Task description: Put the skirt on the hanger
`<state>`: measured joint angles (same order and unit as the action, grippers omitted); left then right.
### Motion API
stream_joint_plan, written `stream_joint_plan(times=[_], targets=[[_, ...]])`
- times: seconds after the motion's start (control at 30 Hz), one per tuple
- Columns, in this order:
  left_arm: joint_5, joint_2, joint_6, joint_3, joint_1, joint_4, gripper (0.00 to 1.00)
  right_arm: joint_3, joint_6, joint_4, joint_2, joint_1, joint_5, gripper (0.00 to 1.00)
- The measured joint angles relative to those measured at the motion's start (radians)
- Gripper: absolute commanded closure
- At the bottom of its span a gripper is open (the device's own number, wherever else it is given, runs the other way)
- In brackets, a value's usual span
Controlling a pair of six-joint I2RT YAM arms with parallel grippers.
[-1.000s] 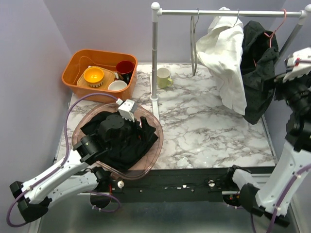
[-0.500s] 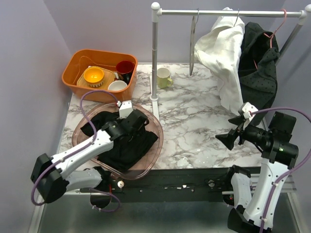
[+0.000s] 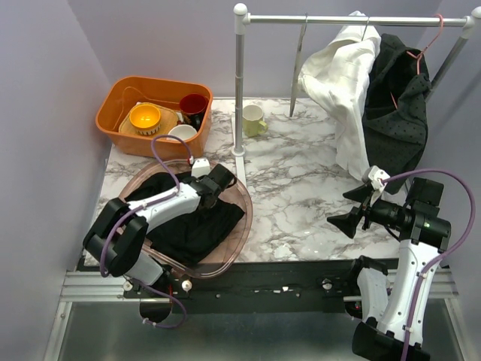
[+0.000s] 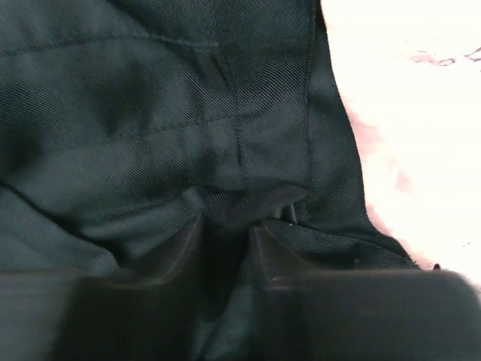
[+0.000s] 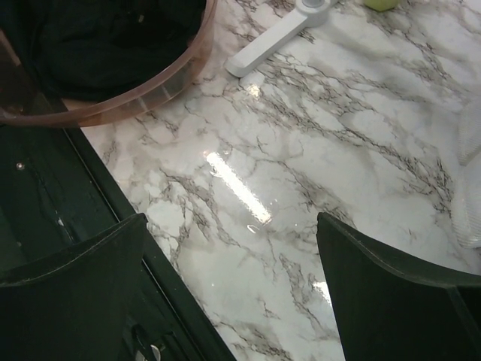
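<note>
The black skirt lies crumpled in a translucent pink basket at the front left. My left gripper is pressed into the skirt's far right edge; in the left wrist view its fingers stand close together with a fold of the dark skirt pinched between them. An empty grey hanger hangs edge-on from the rail. My right gripper hovers wide open well above the marble at the front right, and nothing sits between its fingers.
White and black dotted garments hang on the rail's right half. The rack post stands mid-table, its foot near the basket rim. An orange bin of cups sits back left, a pale mug beside the post.
My left gripper reached to the skirt's far right edge and its jaws closed on the fabric. My right arm swung down from the rail to well above the table.
</note>
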<state>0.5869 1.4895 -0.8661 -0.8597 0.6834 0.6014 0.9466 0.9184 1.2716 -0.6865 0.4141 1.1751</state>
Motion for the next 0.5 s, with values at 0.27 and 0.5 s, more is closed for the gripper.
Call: stream_joint_plan(times=[0.27,0.5], targets=[[-0.017,-0.185,0.085,-0.008,-0.002,0.008,1.00,0.002,0.011,0.003,-0.001,0.000,0.009,0.00],[-0.237,-0.544,0.280,-0.220,-0.003,-0.006,1.00,0.076,0.050,0.034,-0.009,0.000,0.008,0.00]])
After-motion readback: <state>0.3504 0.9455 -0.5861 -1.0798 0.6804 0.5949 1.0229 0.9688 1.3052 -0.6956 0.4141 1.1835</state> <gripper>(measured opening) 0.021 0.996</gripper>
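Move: The black skirt lies heaped in the clear pink tub. The left hand is already down on its far right part, with a fold bunched between the half-shut pads, so the skirt's middle is about 7 cm back, 4 cm to the left and 2 cm below. From that hand the white cup is some 12 cm ahead and 6 cm left, the rack's left foot 8 cm ahead and 7 cm right. From the right hand the skirt's middle is roughly 32 cm left, 3 cm ahead and 21 cm lower. A fold at the skirt's far edge is pinched as the left fingers finish closing, then carried almost straight up out of the tub, slowly at first and then fast, about 23 cm in all, with a slight late drift to the right. Meanwhile the wrist swings up and rolls some 40 degrees, so the fingers point less steeply down. ##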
